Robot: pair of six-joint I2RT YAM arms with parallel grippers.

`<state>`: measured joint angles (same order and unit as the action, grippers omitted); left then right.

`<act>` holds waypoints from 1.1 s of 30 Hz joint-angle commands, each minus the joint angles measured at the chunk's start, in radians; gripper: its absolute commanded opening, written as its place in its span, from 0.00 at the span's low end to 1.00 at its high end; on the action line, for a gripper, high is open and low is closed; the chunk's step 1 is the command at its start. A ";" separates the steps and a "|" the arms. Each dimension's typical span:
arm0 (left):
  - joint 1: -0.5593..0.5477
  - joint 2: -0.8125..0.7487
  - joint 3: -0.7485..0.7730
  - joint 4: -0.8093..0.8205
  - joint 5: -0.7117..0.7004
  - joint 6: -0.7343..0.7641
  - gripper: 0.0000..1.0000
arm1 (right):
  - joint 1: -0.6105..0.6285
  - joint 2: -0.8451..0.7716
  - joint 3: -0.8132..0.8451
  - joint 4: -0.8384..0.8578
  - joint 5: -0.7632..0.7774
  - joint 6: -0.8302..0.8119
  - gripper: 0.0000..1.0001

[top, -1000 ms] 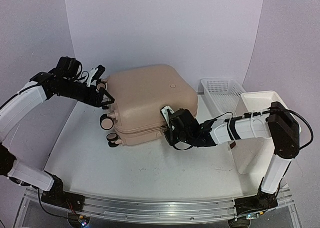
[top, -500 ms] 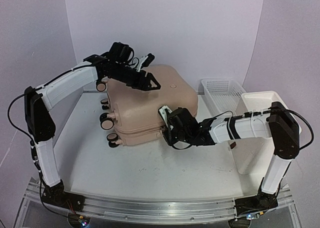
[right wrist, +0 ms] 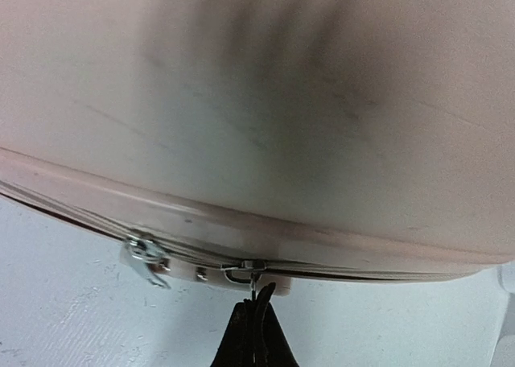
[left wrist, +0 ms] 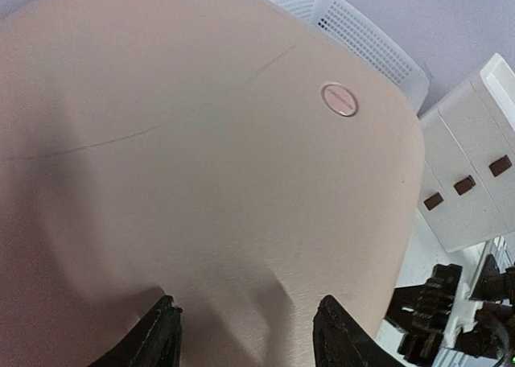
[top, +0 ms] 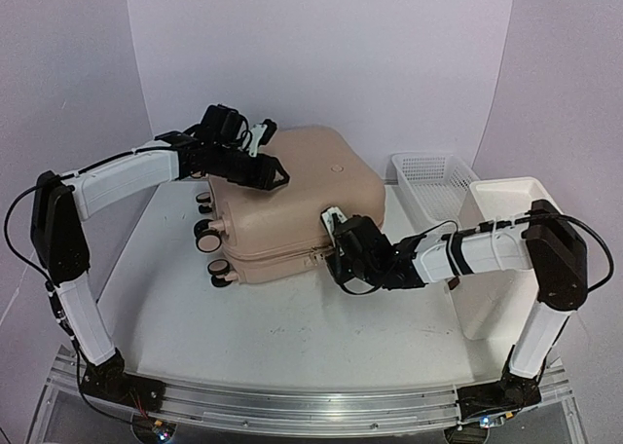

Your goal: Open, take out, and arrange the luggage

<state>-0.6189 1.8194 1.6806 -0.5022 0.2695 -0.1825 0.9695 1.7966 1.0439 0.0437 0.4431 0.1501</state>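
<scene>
The luggage (top: 292, 196), a pale pink hard-shell suitcase, lies flat on the table with its black wheels (top: 206, 235) to the left. My left gripper (top: 277, 174) hovers over the left part of its lid. In the left wrist view that gripper (left wrist: 245, 323) is open, the lid (left wrist: 201, 142) filling the space below its two black fingertips (left wrist: 165, 335). My right gripper (top: 333, 257) is at the suitcase's front edge. In the right wrist view it (right wrist: 257, 293) is shut on the metal zipper pull (right wrist: 253, 277) of the zipper round the middle.
A white mesh basket (top: 428, 176) stands at the back right. A white drawer cabinet (top: 501, 249) sits in front of it, right of the suitcase. A second zipper slider (right wrist: 145, 254) hangs left of the held pull. White table (top: 292, 337) lies in front.
My left arm has swung from the wheel end up over the suitcase lid, and its jaws have narrowed. The right gripper stays shut at the zipper, shifted slightly right.
</scene>
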 commanded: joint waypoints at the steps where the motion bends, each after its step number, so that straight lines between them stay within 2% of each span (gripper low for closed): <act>1: 0.062 -0.014 -0.180 -0.095 -0.120 -0.049 0.56 | -0.056 -0.101 -0.060 -0.023 0.149 -0.036 0.00; 3: 0.078 -0.031 -0.237 -0.079 -0.132 -0.048 0.55 | -0.115 -0.135 -0.087 -0.026 0.103 -0.050 0.00; 6: 0.112 -0.057 -0.310 -0.056 -0.112 -0.047 0.55 | -0.229 -0.169 -0.116 -0.014 -0.073 -0.110 0.00; 9: 0.141 -0.088 -0.361 -0.044 -0.107 -0.039 0.54 | -0.291 -0.183 -0.112 -0.015 -0.134 -0.217 0.00; 14: 0.151 -0.128 -0.390 -0.040 -0.117 -0.010 0.54 | -0.440 -0.174 -0.103 -0.013 -0.288 -0.340 0.00; 16: 0.151 -0.146 -0.389 -0.043 -0.119 0.012 0.55 | -0.464 -0.167 -0.077 -0.018 -0.366 -0.368 0.00; 19: 0.148 -0.204 -0.349 -0.092 -0.083 0.054 0.61 | -0.444 -0.187 -0.031 -0.075 -0.495 -0.389 0.00; 23: 0.098 -0.238 -0.190 -0.153 -0.012 0.131 0.77 | -0.370 -0.236 -0.047 -0.068 -0.512 -0.371 0.00; 28: -0.028 -0.134 0.065 -0.162 0.066 0.168 0.80 | -0.196 -0.211 -0.002 -0.066 -0.447 -0.371 0.00; 33: -0.073 0.057 0.342 -0.165 0.121 0.118 0.75 | -0.052 -0.131 0.094 -0.060 -0.403 -0.321 0.00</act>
<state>-0.6704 1.7687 1.8351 -0.6453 0.3210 -0.0536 0.7864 1.6402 1.0142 -0.1173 0.1009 -0.2028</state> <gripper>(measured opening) 0.779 0.006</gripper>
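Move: The right hand already grips the zipper pull, to be taken to the suitcase's front right corner about 10 cm to its right and 4 cm ahead at much the same height. The second slider sits some 4 cm left and 1 cm back, the white basket about 25 cm right and 19 ahead. From the open left hand, the suitcase's middle lies level, 3 cm right and 14 below; the round badge 5 ahead, 11 right, 5 below; the pull 9 back, 9 right, 15 below. Still pinching the zipper pull, the right hand drags it rightward along the front seam, about 11 cm right and 6 forward, then comes most of the way back left and back, turning counter-clockwise. The left hand skims left some 9 cm over the lid, then swings back right, rising clear of the lid by about 7 cm and drawing back, fingers opening wider. ##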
